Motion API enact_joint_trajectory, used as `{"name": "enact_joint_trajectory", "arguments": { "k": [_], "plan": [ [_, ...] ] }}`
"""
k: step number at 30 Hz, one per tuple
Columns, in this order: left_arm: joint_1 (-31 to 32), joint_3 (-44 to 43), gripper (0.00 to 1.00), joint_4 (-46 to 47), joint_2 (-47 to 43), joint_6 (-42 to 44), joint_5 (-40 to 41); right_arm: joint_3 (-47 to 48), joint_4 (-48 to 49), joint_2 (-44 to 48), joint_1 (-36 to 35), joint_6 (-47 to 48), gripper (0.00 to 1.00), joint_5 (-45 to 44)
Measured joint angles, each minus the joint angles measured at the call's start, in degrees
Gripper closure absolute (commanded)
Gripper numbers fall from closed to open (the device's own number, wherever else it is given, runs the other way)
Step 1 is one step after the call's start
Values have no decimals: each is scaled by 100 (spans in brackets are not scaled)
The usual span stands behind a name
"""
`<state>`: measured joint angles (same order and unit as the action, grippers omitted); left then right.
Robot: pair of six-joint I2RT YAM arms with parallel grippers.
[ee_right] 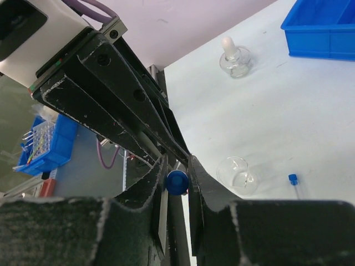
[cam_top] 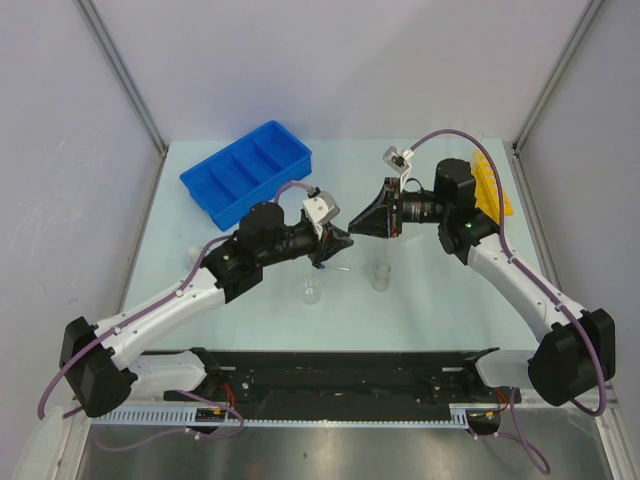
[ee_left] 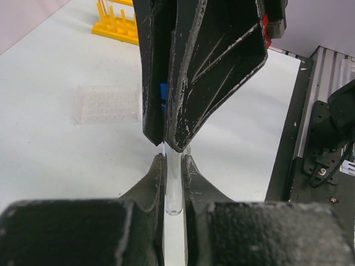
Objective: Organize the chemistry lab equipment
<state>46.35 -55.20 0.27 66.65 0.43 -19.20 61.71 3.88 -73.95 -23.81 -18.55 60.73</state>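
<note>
A thin clear tube (ee_left: 173, 191) with a blue cap (ee_right: 177, 182) hangs above the table, held at both ends. My left gripper (ee_left: 173, 158) is shut on its rounded clear end. My right gripper (ee_right: 177, 162) is shut on the capped end, fingers pressed on either side of the cap. The two grippers meet tip to tip over the table's middle, left (cam_top: 335, 246) and right (cam_top: 358, 228). Another blue-capped tube (ee_right: 293, 180) lies on the table by a small glass beaker (ee_right: 237, 174). A blue divided tray (cam_top: 245, 172) stands at the back left, and a yellow holed rack (cam_top: 492, 186) at the back right.
A clear rectangular plate (ee_left: 108, 103) lies flat on the table to the left of the yellow rack (ee_left: 116, 25). A glass vial with a white stopper (ee_right: 234, 60) stands near the tray (ee_right: 324, 25). Two small glass vessels (cam_top: 311, 291) (cam_top: 379, 277) stand just in front of the grippers.
</note>
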Motion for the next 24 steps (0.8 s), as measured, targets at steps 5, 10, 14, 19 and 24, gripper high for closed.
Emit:
{"name": "enact_joint_trajectory", "arguments": {
  "k": [5,10,14,19,24],
  "plan": [
    [-7,22,21,-7,-31,-85,122,0,-72,0,37,133,89,-33],
    [-85,227,0,-17,-426,-219,393,28,-306,-7,308,400,89,-192],
    [-457,544,0,-133,-1150,-238,662,422,-1069,-177,514,1113,88,-654],
    [-1320,901,0,-525,-1923,-87,994,957,-1561,-664,710,1991,88,-1392],
    [-1615,1440,0,-887,-2216,28,1309,1331,-1674,-1604,901,2524,87,-2081]
  ]
}}
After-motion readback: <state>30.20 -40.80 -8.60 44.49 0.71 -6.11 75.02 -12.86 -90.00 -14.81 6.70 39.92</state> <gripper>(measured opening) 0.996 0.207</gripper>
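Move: The right hand already grips the upright blue-capped tube near its cap, the left lower down. From the right hand the yellow rack is about 27 cm ahead, 37 to the right, 21 below; the clear tray 19 ahead, 14 right, 25 below; the glass bottle level, 8 right, 21 below. From the left, the other capped tube lies some 6 ahead, 2 left, 22 below; the beaker 2 back, 7 left, 19 below. Sideways to its left by about 15 cm, the left hand draws off the blue-capped tube after first opening wide, swinging counter-clockwise and sinking a little at the end. The right keeps its pinch and carries the tube forward some 15 cm, also down and to the right, towards the tray and rack, its fingertips dipping and turning clockwise. ##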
